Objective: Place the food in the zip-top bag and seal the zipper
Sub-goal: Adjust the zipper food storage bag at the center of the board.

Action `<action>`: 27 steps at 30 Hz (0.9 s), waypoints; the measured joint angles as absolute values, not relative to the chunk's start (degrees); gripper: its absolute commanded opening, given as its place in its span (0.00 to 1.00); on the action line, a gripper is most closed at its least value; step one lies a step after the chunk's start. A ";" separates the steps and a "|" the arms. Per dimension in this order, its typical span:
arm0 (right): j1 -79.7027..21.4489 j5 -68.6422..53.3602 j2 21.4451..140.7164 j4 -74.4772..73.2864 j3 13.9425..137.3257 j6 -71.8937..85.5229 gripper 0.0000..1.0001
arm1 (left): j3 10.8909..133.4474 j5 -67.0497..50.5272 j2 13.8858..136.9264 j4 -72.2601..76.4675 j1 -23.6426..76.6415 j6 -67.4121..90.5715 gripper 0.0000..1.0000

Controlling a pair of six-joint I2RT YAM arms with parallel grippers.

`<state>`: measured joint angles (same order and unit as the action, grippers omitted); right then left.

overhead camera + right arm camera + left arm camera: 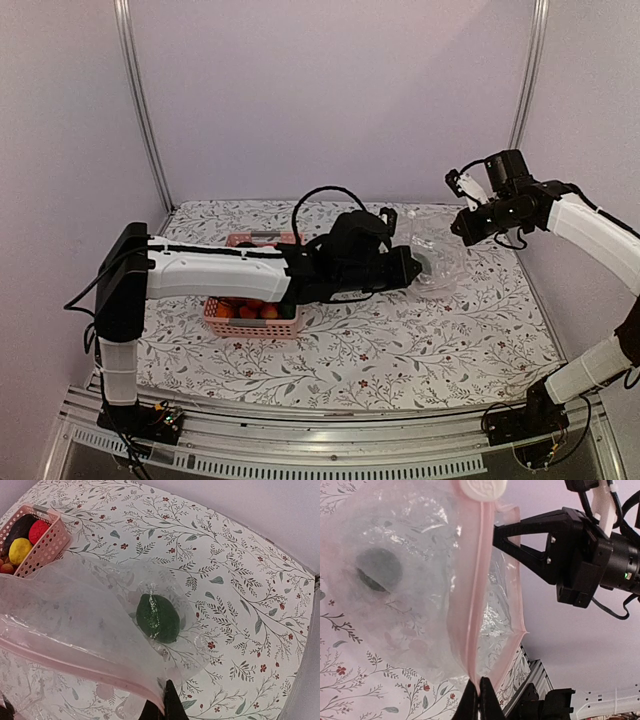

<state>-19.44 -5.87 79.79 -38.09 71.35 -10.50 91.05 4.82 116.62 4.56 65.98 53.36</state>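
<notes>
The zip-top bag (437, 262) hangs clear and crinkly between my two grippers above the table. One dark green piece of food (157, 617) lies inside it, also seen through the plastic (377, 570). More food (247, 311) sits in the pink basket: yellow (20, 550), red (38, 530) and dark purple pieces. My left gripper (481, 692) is shut on the pink zipper (479, 580) at one end. My right gripper (167, 702) is shut on the bag's mouth edge at the other end. The two zipper lips stand apart. A white slider (480, 487) sits on the strip.
The pink lattice basket (215, 322) stands under my left forearm (215, 275), left of the bag. The flowered table cover (400, 350) spreads around them. Metal posts (145, 110) and pale walls bound the back and sides.
</notes>
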 measured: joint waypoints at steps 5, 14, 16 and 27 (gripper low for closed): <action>-19.46 0.03 78.76 -37.01 72.05 -11.40 0.00 | 91.05 5.34 116.62 4.38 65.56 53.15 0.00; -19.46 11.18 79.31 -33.89 78.67 -15.46 0.00 | 91.26 7.03 116.62 10.22 63.29 43.81 0.50; -19.44 12.45 80.20 -33.21 80.64 -16.03 0.00 | 91.07 7.38 116.18 11.29 62.83 40.62 0.56; -19.33 9.74 85.69 -31.14 81.78 -17.17 0.00 | 70.30 16.84 93.12 7.81 61.78 30.63 0.66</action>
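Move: Both hands already pinch the upright bag's pink rim. From the left hand the bag's middle lies about 6 cm ahead, 6 cm right and 8 cm down; the avocado inside is some 10 cm ahead, 4 cm right, 16 cm down, and the food basket roughly 36 cm left, 5 cm ahead. From the right hand the bag's middle is about level, 5 cm left and 9 cm below, the avocado 4 cm ahead, 6 cm left, 16 cm below. Left opens off the bag rim, retreating 12 cm left and up; right, still pinching, rises forward, then dips. ##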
